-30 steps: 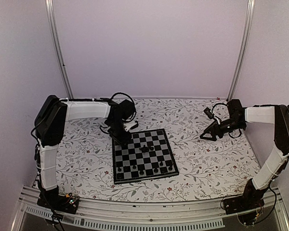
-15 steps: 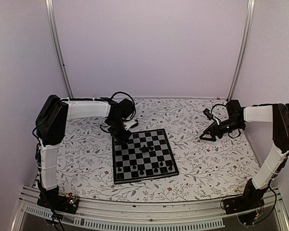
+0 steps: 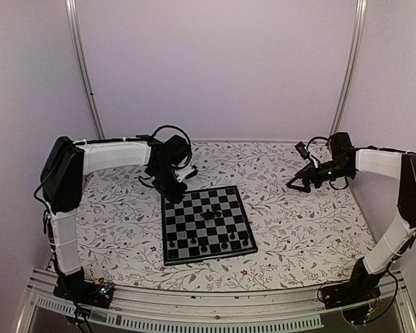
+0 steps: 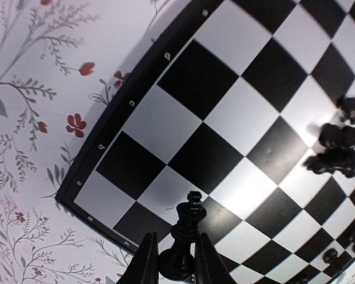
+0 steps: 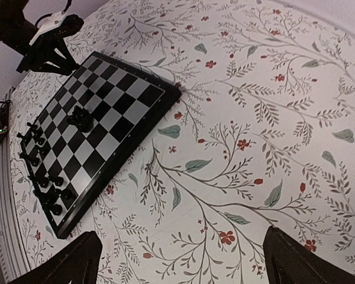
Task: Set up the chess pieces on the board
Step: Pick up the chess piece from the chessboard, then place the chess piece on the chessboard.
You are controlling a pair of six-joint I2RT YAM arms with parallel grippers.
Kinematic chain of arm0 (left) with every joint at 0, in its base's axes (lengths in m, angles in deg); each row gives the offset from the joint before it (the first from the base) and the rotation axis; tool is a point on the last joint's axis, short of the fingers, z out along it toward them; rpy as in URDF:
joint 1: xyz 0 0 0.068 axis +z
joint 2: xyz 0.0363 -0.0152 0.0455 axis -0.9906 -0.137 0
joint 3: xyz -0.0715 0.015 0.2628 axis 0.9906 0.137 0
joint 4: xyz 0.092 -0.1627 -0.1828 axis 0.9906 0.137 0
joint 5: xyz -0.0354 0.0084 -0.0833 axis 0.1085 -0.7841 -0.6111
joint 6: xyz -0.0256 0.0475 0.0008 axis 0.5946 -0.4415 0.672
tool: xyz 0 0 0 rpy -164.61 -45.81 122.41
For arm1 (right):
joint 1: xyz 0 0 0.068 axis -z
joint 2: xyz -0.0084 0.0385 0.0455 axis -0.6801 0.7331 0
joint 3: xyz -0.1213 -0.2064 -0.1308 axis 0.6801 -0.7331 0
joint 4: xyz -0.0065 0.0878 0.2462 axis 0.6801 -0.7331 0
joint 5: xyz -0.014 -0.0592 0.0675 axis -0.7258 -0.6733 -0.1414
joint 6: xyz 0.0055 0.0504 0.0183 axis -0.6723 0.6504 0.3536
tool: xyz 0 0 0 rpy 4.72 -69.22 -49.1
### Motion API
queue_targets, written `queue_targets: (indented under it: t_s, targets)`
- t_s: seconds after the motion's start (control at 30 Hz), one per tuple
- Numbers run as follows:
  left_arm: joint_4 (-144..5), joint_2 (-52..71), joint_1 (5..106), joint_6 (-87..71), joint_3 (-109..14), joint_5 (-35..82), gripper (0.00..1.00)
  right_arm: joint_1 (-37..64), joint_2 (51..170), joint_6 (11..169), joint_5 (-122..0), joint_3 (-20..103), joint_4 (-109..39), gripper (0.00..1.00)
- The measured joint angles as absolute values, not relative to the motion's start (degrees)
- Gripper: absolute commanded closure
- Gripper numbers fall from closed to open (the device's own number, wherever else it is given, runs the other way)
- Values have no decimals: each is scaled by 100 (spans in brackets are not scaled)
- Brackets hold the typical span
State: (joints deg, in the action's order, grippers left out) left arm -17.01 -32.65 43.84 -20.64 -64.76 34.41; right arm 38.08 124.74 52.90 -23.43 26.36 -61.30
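The board lies in the middle of the floral cover. A small cluster of black chess pieces sits near its centre, and several more stand along its near edge. My left gripper is over the board's far-left corner. In the left wrist view it is shut on the base of a black king, with the board's corner squares beneath. My right gripper hangs open and empty over the cover to the right of the board, and its wrist view shows only cover between its fingers.
The right wrist view shows the board to the left, with the centre cluster and a row of pieces along its lower-left edge. The floral cover surrounds the board. Pale walls and two metal posts enclose the table.
My left gripper has closed on the king and risen slightly. My right gripper has risen and shifted a little toward the far side.
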Motion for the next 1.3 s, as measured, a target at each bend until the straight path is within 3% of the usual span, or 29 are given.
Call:
queue_targets:
  t_s: [0.1, 0.27, 0.33, 0.43, 0.77, 1.3]
  targets:
    - [-1758, -2747, 4301, -2049, -6478, 3314, 90, 3790, 11960, 5609, -2371, 2671, -5846, 1]
    - [-2090, -1949, 3873, -2036, -6557, 3058, 90, 3534, 11727, 5764, -2004, 3755, -6023, 25]
    - [-2259, -1798, 3626, -2003, -6583, 2962, 90, 3255, 11917, 5738, -1770, 4317, -6259, 31]
    - [-2554, -1748, 3261, -1896, -6568, 2853, 90, 2754, 12231, 5771, -1451, 4758, -6537, 32]
    - [-3599, -1632, 3003, -1369, -5916, 1950, 88, 1384, 12483, 6129, -1350, 4623, -6891, 27]
    - [-4578, -1562, 3001, -884, -5779, 1106, 88, 1121, 13180, 6704, -1066, 4861, -6891, 35]
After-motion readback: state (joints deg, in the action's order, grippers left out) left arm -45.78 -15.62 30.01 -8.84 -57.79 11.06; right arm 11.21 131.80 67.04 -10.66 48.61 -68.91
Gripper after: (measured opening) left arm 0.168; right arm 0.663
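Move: The left hand already holds the king, just clear of the board. The open right gripper that will meet it is about 41 cm to its right, near level forward and some 7 cm higher; the right hand has the king 41 cm to its left, 1 cm back and 7 cm lower. The dark piece cluster stands about 12 cm right of the left hand and 4 cm back, and the near row's middle 12 cm right and 16 cm back. Keeping its pinch on the king, the left hand carries it up and then also right and back, about 17 cm across and 16 cm up, tilting some 45 degrees so its fingers swing towards the right gripper. The right hand rises, sweeps roughly 20 cm left and some back, then sinks part-way, turning counter-clockwise and partly closing its wide-open fingers as they near the king; no touch is visible. ##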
